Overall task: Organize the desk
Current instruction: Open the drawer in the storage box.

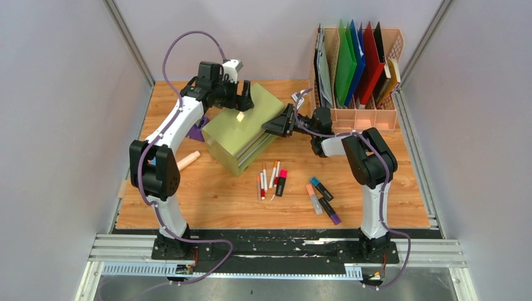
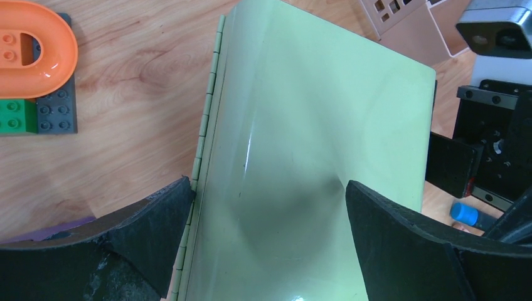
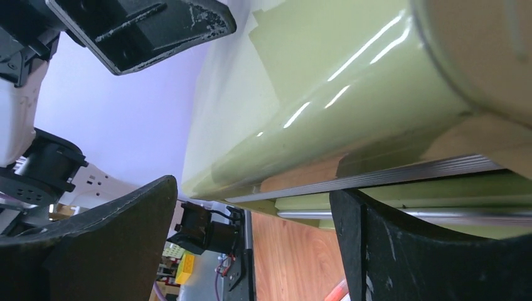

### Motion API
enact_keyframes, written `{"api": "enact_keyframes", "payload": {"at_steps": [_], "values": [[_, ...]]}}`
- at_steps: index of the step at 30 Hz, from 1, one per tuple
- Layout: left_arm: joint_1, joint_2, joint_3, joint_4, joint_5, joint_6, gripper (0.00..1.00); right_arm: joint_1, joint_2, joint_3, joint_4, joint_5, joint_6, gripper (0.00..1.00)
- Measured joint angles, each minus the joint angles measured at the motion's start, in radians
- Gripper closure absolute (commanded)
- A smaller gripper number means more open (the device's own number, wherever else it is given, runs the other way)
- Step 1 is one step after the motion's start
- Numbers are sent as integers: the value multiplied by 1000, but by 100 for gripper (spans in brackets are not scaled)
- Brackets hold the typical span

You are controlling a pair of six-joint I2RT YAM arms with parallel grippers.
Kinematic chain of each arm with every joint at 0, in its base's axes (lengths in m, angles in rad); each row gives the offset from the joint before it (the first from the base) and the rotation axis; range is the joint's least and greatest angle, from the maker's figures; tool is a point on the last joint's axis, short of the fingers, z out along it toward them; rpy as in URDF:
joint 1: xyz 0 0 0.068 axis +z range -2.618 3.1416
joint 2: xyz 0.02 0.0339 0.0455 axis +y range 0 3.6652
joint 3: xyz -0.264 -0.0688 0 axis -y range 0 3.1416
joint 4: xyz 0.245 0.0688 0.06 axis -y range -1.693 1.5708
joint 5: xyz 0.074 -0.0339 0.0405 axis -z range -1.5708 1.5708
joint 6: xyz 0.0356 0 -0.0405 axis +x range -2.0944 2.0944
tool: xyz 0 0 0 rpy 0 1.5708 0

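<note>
The desk (image 1: 213, 194) is an orange-brown wood tabletop with a black and silver rail (image 1: 276, 241) along its near edge. An olive-green drawer chest (image 1: 241, 128) stands tilted in its middle. My left gripper (image 1: 243, 100) is open over the chest's far end; in the left wrist view (image 2: 270, 213) its fingers (image 2: 147, 232) spread across the chest's glossy green face (image 2: 301, 125), gripping nothing. My right gripper (image 1: 277, 124) is open at the chest's right corner; in the right wrist view (image 3: 251, 219) it faces the chest (image 3: 313, 81) and its metal drawer handles (image 3: 389, 175).
Several pens and markers (image 1: 270, 179) and highlighters (image 1: 323, 197) lie in front of the chest. A peach file rack (image 1: 357, 69) with coloured folders stands at the back right. A pink object (image 1: 188, 160) and a purple piece (image 1: 197, 133) lie left of the chest. Toy bricks (image 2: 37, 69) lie behind it.
</note>
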Motion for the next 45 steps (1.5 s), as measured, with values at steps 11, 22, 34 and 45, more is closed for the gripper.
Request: {"api": "enact_keyframes", "payload": {"at_steps": [11,22,34,45], "values": [[0,0,0,-1,0,-3,0,1,76,53,67,-7,147,20],[1,0,0,-6,0,-7,0,-2,100,52,127,-11,286,29],[3,-6,-11,-24,-11,-48,0,-1,114,23,212,-26,413,33],[-2,-42,-61,13,-73,-79,0,-3,128,23,254,-44,455,34]]}}
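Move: The upper drawer's front has its middle about 4 cm back, 1 cm left and 4 cm below the right hand, whose fingers already reach its far end. The storage box's top centres 6 cm left and 2 cm ahead of that hand, the white pens 16 cm back and 1 cm right, the pink-capped marker 17 cm back and 6 cm right. From the left hand, over the box top, the drawer is some 12 cm back and 4 cm right. Staying by the drawer's far end, the right hand rolls about 20 degrees, partly closing its fingers at the lip. ##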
